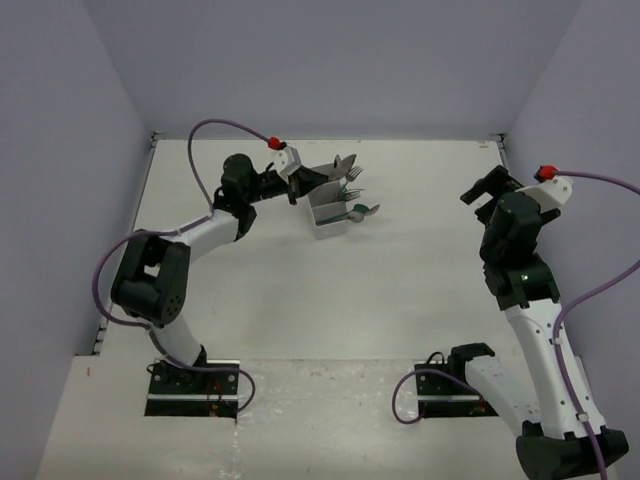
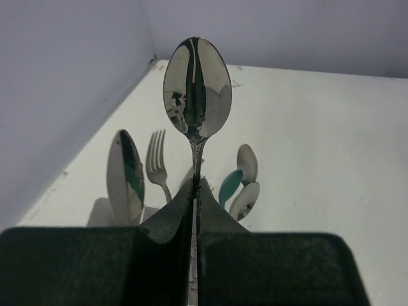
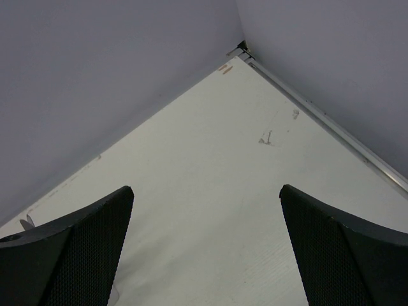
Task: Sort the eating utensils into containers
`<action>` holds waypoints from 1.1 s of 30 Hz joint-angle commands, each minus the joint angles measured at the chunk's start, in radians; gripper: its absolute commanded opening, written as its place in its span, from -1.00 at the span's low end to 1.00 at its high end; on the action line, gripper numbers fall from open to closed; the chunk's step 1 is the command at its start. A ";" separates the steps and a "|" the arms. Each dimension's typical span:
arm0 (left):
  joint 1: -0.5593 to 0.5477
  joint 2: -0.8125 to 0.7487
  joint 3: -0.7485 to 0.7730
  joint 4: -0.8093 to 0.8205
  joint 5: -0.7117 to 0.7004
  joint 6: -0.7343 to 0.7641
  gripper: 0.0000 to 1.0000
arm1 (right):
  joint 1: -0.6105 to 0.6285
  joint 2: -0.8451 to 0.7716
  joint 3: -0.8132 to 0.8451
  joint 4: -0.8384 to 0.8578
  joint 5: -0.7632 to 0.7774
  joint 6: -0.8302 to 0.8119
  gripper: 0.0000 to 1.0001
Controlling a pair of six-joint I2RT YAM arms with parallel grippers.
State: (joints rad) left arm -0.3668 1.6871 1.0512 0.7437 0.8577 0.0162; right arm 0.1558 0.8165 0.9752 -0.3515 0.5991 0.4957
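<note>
My left gripper (image 1: 303,184) (image 2: 195,182) is shut on the handle of a silver spoon (image 2: 197,87), whose bowl stands up beyond the fingertips. It hangs over the back left of the white container (image 1: 326,226), near the table's far side. Several utensils stick out of that box: a silver spoon (image 2: 125,177), a silver fork (image 2: 156,162), a teal spoon (image 2: 230,186) (image 1: 359,210) and two more silver spoons (image 2: 247,162). The box itself is hidden behind my fingers in the left wrist view. My right gripper (image 1: 487,190) (image 3: 207,191) stands open and empty, far to the right over bare table.
Lavender walls close the table on the left, back and right. A metal strip (image 3: 331,127) runs along the right wall's foot. Purple cables (image 1: 215,135) loop off both arms. The two arm bases (image 1: 195,385) sit at the near edge.
</note>
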 commanded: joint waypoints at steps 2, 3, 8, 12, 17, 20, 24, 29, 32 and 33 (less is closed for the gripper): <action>-0.027 0.059 0.012 0.243 0.135 -0.125 -1.00 | -0.010 0.006 0.002 0.054 -0.012 -0.008 0.98; -0.035 0.062 0.003 0.250 0.126 -0.124 -1.00 | -0.010 0.009 0.000 0.054 -0.016 -0.008 0.98; -0.066 0.077 -0.037 0.284 0.084 -0.081 -1.00 | -0.012 0.023 -0.001 0.055 -0.019 -0.011 0.98; -0.067 0.131 -0.010 0.257 0.099 -0.043 -1.00 | -0.012 0.030 0.006 0.052 -0.024 -0.013 0.98; -0.066 0.189 0.006 0.158 0.093 0.109 -1.00 | -0.012 0.029 0.007 0.054 -0.028 -0.016 0.98; -0.067 0.229 0.021 0.114 0.060 0.140 -1.00 | -0.012 0.026 -0.006 0.054 -0.032 -0.002 0.98; -0.064 0.240 0.003 0.100 0.035 0.165 -1.00 | -0.012 0.027 -0.012 0.054 -0.036 0.004 0.98; -0.063 0.230 0.023 0.016 -0.026 0.180 -0.35 | -0.012 0.030 0.000 0.054 -0.044 0.003 0.98; -0.063 0.185 -0.019 -0.015 -0.057 0.220 0.24 | -0.012 0.024 0.000 0.054 -0.045 0.004 0.98; -0.063 0.156 -0.020 -0.036 -0.069 0.234 0.25 | -0.013 0.021 -0.001 0.054 -0.047 0.003 0.98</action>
State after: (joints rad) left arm -0.4332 1.9251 1.0359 0.7483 0.8429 0.1856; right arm 0.1493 0.8486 0.9661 -0.3283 0.5568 0.4934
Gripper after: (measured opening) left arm 0.608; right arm 0.989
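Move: My left hand holds the spoon upright, head up. The near, spoon compartment lies roughly 5 cm to my right, level fore and aft, its middle about 20 cm below. The fork compartment is some 7 cm farther out than it, the knife compartment some 14 cm; the spoon heads already leaning there stand about 12 cm to my right and 12 below. From my right hand the spoon compartment is about 10 cm ahead, 36 left and 27 below. I first ease my left hand about 4 cm to the right and nearly 3 cm back while sinking a little, lining the upright spoon up over the near compartment. Then I lower it some 9 cm more, coming forward about 3 cm as the handle goes in, and open my fingers a bit over halfway to let go of the spoon. ##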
